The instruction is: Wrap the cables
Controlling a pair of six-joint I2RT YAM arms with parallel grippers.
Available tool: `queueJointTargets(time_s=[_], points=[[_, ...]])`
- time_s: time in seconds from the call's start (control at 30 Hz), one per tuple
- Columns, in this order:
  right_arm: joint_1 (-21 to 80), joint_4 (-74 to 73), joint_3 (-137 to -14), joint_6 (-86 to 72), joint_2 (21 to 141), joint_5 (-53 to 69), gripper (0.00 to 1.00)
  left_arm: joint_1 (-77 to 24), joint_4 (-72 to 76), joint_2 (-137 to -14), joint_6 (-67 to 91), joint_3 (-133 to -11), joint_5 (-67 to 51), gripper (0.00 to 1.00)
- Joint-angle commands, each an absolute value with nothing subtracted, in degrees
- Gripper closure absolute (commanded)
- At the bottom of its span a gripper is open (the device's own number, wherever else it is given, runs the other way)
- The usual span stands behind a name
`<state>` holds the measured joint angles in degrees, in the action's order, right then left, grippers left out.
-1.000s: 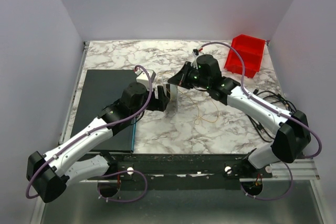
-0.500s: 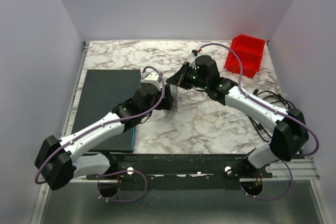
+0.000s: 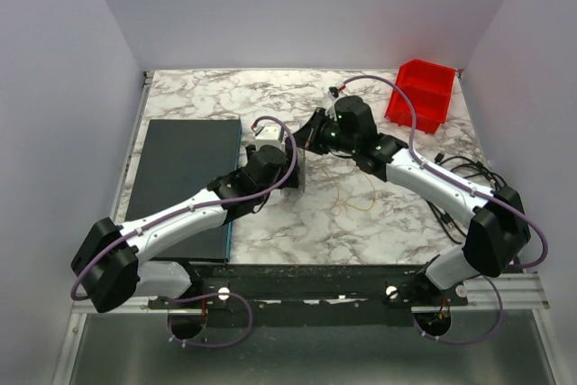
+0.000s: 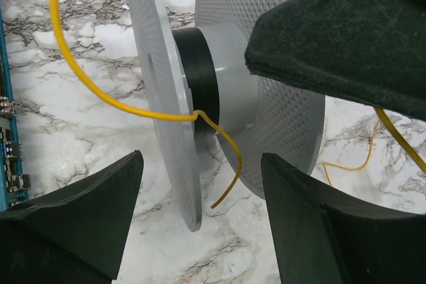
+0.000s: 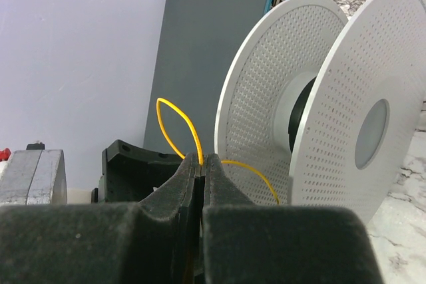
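Note:
A white perforated spool (image 3: 300,171) with a black hub (image 4: 200,64) stands on edge on the marble table. A thin yellow cable (image 4: 133,112) passes across the rim of the near flange, and its short free end hangs between the flanges. The rest of the cable lies in loose curls (image 3: 347,200) to the spool's right. My left gripper (image 4: 202,164) is open, one finger on each side of the spool's lower edge, touching nothing. My right gripper (image 5: 202,159) is shut on the yellow cable (image 5: 178,116) just above the spool (image 5: 333,98).
A dark flat box (image 3: 180,169) with a blue edge lies at the left. A red bin (image 3: 420,94) sits at the back right. Black cords (image 3: 460,169) trail along the right side by the right arm.
My left arm has lowered its open gripper at the spool. The right gripper has held its pinch on the cable almost in place.

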<state>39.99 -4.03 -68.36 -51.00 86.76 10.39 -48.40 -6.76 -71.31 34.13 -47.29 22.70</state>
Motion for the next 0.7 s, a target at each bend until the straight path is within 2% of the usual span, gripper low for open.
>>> queueJointTargets(time_s=[0.0, 0.2, 0.67], points=[[40.36, -2.75, -67.52, -51.06, 87.63, 11.52, 0.99, -49.78, -6.07, -73.58, 35.32, -49.70, 25.78, 0.28], [40.42, -2.86, -67.33, -50.81, 87.76, 11.60, 0.99, -50.79, -6.75, -75.44, 35.84, -51.16, 27.86, 0.32], [40.43, -2.86, -67.06, -50.72, 87.69, 11.86, 0.99, -51.06, -9.94, -77.95, 38.32, -53.13, 31.35, 0.61]])
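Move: The cable's free tail hangs just beyond the open left fingers, about 2 cm ahead, 1 cm to the right and 1 cm lower. The standing spool's middle is some 7 cm ahead of that hand, 2 cm to its right and 3 cm below; the black slab's middle lies roughly 24 cm to its left, 4 cm back and 12 cm down. From the right hand, still pinching the cable above, the tail is about 6 cm below, 1 cm back and 1 cm left. Around the hanging cable tail at the spool's near rim, the left fingers close from wide to a bit under half open, with no pinch yet to be seen. The left hand first eases about 1 cm right and down, then about 1 cm forward, turning some 5 degrees counter-clockwise. The shut right fingers stay in place and keep their hold on the cable. ##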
